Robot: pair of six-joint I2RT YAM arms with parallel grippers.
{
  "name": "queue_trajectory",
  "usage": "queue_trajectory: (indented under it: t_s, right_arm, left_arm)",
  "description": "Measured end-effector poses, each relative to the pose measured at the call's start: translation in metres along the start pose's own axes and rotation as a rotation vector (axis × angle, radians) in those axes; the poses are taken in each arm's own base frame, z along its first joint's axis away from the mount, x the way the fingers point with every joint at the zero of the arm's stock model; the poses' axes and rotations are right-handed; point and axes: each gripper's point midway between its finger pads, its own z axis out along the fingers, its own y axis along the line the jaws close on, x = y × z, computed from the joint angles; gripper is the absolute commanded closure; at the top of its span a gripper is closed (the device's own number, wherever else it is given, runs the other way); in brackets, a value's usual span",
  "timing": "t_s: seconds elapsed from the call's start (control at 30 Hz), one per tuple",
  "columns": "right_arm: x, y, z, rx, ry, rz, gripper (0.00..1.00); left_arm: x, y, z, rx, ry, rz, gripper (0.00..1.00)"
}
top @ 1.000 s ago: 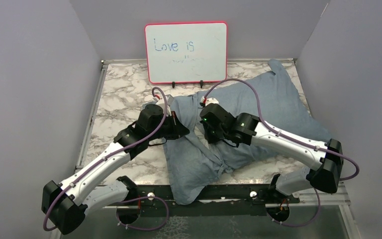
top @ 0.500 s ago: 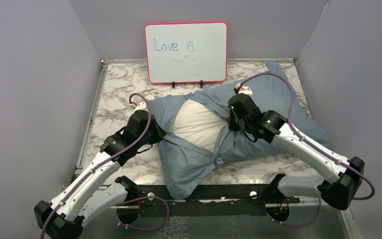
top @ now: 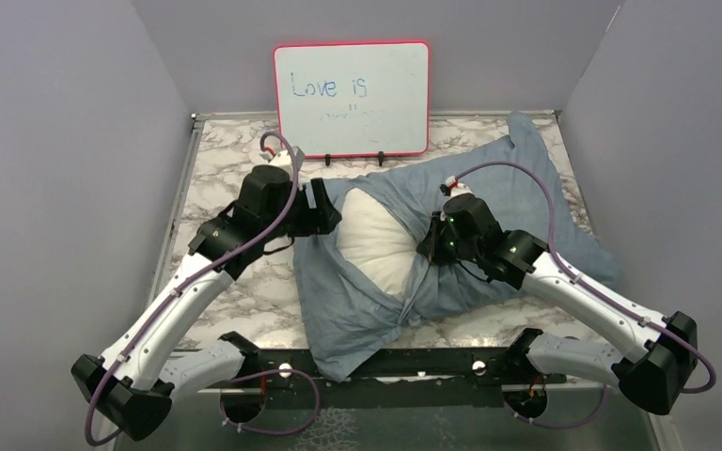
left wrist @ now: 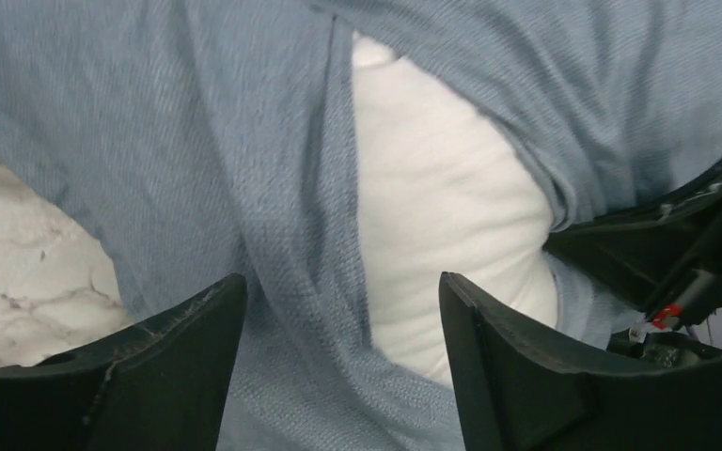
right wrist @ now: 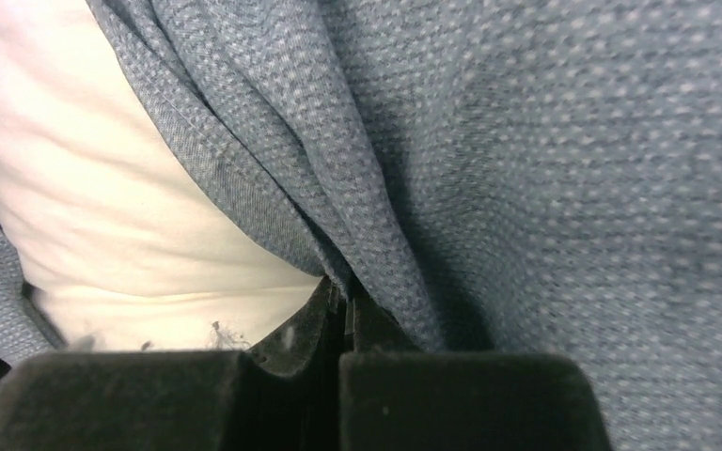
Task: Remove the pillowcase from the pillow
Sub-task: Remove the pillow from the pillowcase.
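Note:
The blue-grey pillowcase (top: 526,197) lies across the marble table, its mouth spread in the middle with the white pillow (top: 376,240) bulging out. My left gripper (top: 324,202) hovers open over the left lip of the mouth. In the left wrist view its gripper (left wrist: 343,301) straddles a cloth fold (left wrist: 273,235) beside the pillow (left wrist: 442,188), with nothing pinched. My right gripper (top: 430,249) is shut on the right lip. The right wrist view shows that gripper (right wrist: 343,299) clamped on a gathered pillowcase fold (right wrist: 357,207) next to the pillow (right wrist: 103,188).
A red-framed whiteboard (top: 352,98) stands at the back, just behind the cloth. Grey walls close in both sides. The bare marble top (top: 226,178) shows to the left. One corner of the cloth hangs over the black front rail (top: 451,362).
The two grippers pulled the mouth apart, baring the pillow. Then my left gripper let go, opened and moved back and right. The right gripper, still gripping cloth, shifted slightly nearer.

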Motion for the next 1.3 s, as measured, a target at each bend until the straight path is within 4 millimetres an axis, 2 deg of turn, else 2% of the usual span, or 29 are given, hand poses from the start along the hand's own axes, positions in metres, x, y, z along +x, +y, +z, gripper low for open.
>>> queue_trajectory:
  t_s: [0.07,0.13,0.2,0.27,0.3,0.43,0.5,0.6,0.7,0.77,0.8,0.9,0.97,1.1,1.17,1.27,1.3]
  right_arm:
    - [0.002,0.002,0.001,-0.013,0.005,0.004,0.98]
    - [0.004,0.005,0.001,-0.033,0.015,0.005,0.98]
    - [0.006,0.008,0.002,-0.048,0.024,0.004,0.97]
    - [0.007,0.010,0.003,-0.055,0.036,0.004,0.97]
    - [0.007,0.010,0.004,-0.055,0.039,0.003,0.96]
    - [0.007,0.010,0.004,-0.055,0.039,0.003,0.96]
    - [0.007,0.010,0.004,-0.054,0.039,0.003,0.96]
    - [0.005,0.008,0.005,-0.038,0.029,0.006,0.97]
    - [0.002,0.002,0.006,0.001,0.007,0.030,0.96]
    - [-0.002,0.002,0.005,0.012,-0.011,0.043,0.96]
    - [-0.004,0.004,0.005,0.010,-0.017,0.047,0.96]
    - [-0.010,0.010,0.003,-0.007,-0.032,0.047,0.96]
    - [-0.011,0.014,0.003,-0.025,-0.025,0.029,0.95]
    - [-0.012,0.025,-0.001,-0.065,0.025,-0.017,0.85]
    - [-0.011,0.032,-0.004,-0.102,0.047,-0.038,0.75]
    - [-0.009,0.043,-0.015,-0.178,0.064,-0.067,0.53]
    - [-0.009,0.047,-0.020,-0.204,0.063,-0.074,0.49]
  left_arm:
    - [-0.024,-0.016,-0.001,0.035,-0.039,0.027,0.23]
    - [-0.038,-0.026,0.002,0.054,-0.053,0.057,0.28]
    - [-0.044,-0.028,0.009,0.049,-0.039,0.100,0.33]
    - [-0.043,-0.024,0.026,0.014,0.021,0.141,0.36]
    - [-0.037,-0.019,0.042,-0.016,0.071,0.165,0.41]
    - [-0.009,0.005,0.059,-0.095,0.191,0.200,0.72]
    - [-0.003,0.017,0.057,-0.143,0.214,0.222,0.99]
    - [-0.008,0.029,0.051,-0.202,0.184,0.236,1.00]
    - [-0.017,0.056,0.046,-0.276,0.143,0.186,1.00]
    - [-0.021,0.074,0.048,-0.282,0.125,0.103,1.00]
    - [-0.019,0.094,0.047,-0.319,0.128,0.054,1.00]
    - [-0.013,0.119,0.048,-0.284,0.116,-0.115,1.00]
    - [-0.002,0.118,0.053,-0.187,0.101,-0.220,1.00]
    - [0.029,0.096,0.070,0.025,0.117,-0.339,1.00]
    - [0.035,0.087,0.072,0.065,0.126,-0.337,1.00]
    - [0.030,0.074,0.063,0.116,0.096,-0.307,1.00]
    - [0.027,0.070,0.059,0.128,0.084,-0.298,1.00]
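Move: The pillowcase's left rim, at the spot to pinch, lies about 4 cm ahead of the open left gripper, 1 cm to its right and 5 cm below. Beyond the rim, the bare white pillow is centred 9 cm right, 1 cm back and 8 cm below the left gripper. The right gripper already pinches the pillowcase's right rim. From it, the left rim is some 16 cm left, 6 cm farther out and 2 cm higher, and the pillow's middle is 9 cm left, 2 cm farther out and 2 cm lower. Lift the left gripper slightly forward, dip it about 7 cm onto the left rim and close it there. Drag the cloth left some 8 cm, away from the right gripper and sinking, then ease down, back and partly right, rolling the left side down. Keep the right gripper nearly still on its rim, finally raising it up and left as its fingers part. ##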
